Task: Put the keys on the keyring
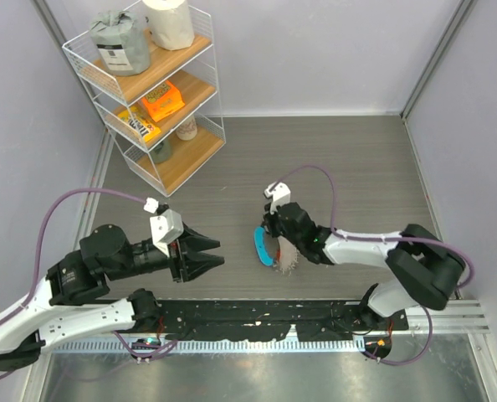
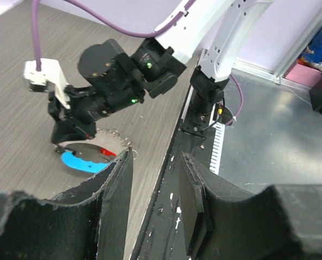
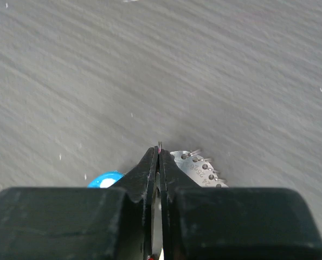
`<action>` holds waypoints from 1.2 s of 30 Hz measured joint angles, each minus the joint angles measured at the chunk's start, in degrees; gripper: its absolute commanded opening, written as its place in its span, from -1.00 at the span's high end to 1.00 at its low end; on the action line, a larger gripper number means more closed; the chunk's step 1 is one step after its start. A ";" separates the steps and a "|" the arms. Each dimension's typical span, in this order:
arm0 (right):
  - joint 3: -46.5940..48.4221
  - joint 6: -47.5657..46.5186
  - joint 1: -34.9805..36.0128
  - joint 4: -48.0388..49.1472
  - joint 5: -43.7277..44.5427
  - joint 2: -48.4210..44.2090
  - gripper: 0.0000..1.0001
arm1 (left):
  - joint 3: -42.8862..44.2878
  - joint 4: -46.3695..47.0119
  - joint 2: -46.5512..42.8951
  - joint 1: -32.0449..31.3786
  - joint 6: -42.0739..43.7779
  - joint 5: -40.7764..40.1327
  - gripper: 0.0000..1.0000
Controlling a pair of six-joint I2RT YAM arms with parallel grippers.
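The keys (image 1: 287, 256) form a silvery toothed fan on the grey table, just right of the keyring's blue tag (image 1: 263, 248). My right gripper (image 1: 272, 239) points mostly sideways over them. In the right wrist view its jaws (image 3: 159, 150) are shut on a thin metal sliver of the keyring, with the keys (image 3: 200, 169) at the right and the blue tag (image 3: 102, 179) at the left. The left wrist view shows the blue tag (image 2: 82, 161), a small red tag (image 2: 108, 153) and the keys (image 2: 111, 140) under the right gripper. My left gripper (image 1: 213, 255) hovers open and empty a short way left.
A white wire shelf rack (image 1: 148, 92) with bags and boxes stands at the back left. The black mounting rail (image 1: 257, 322) runs along the near edge. Grey walls close in the table on the left, back and right.
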 measured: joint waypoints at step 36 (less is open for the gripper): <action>29.68 -1.60 -2.89 -27.39 1.33 -8.68 -0.91 | -3.41 -7.19 -14.05 0.00 1.44 -16.92 -0.99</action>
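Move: The right hand has its nearly shut fingers at the far end of the keyring, whose middle lies about 6 cm back, 1 cm to the right and 2 cm below. Its red key is roughly 8 cm back and 2 cm right; a white scrap lies some 12 cm ahead and 11 cm left on the bare table. From the left hand, the keyring lies around 14 cm ahead, 10 cm right and 28 cm below. The right fingers let go of the keyring's far end, opening wide as the hand runs about 6 cm forward and 5 cm left, low over the table; it then climbs almost 20 cm clear, drifting back and to the right. The left hand, empty, draws some 7 cm left, away from the keyring, turning counter-clockwise and opening fully from half open. ##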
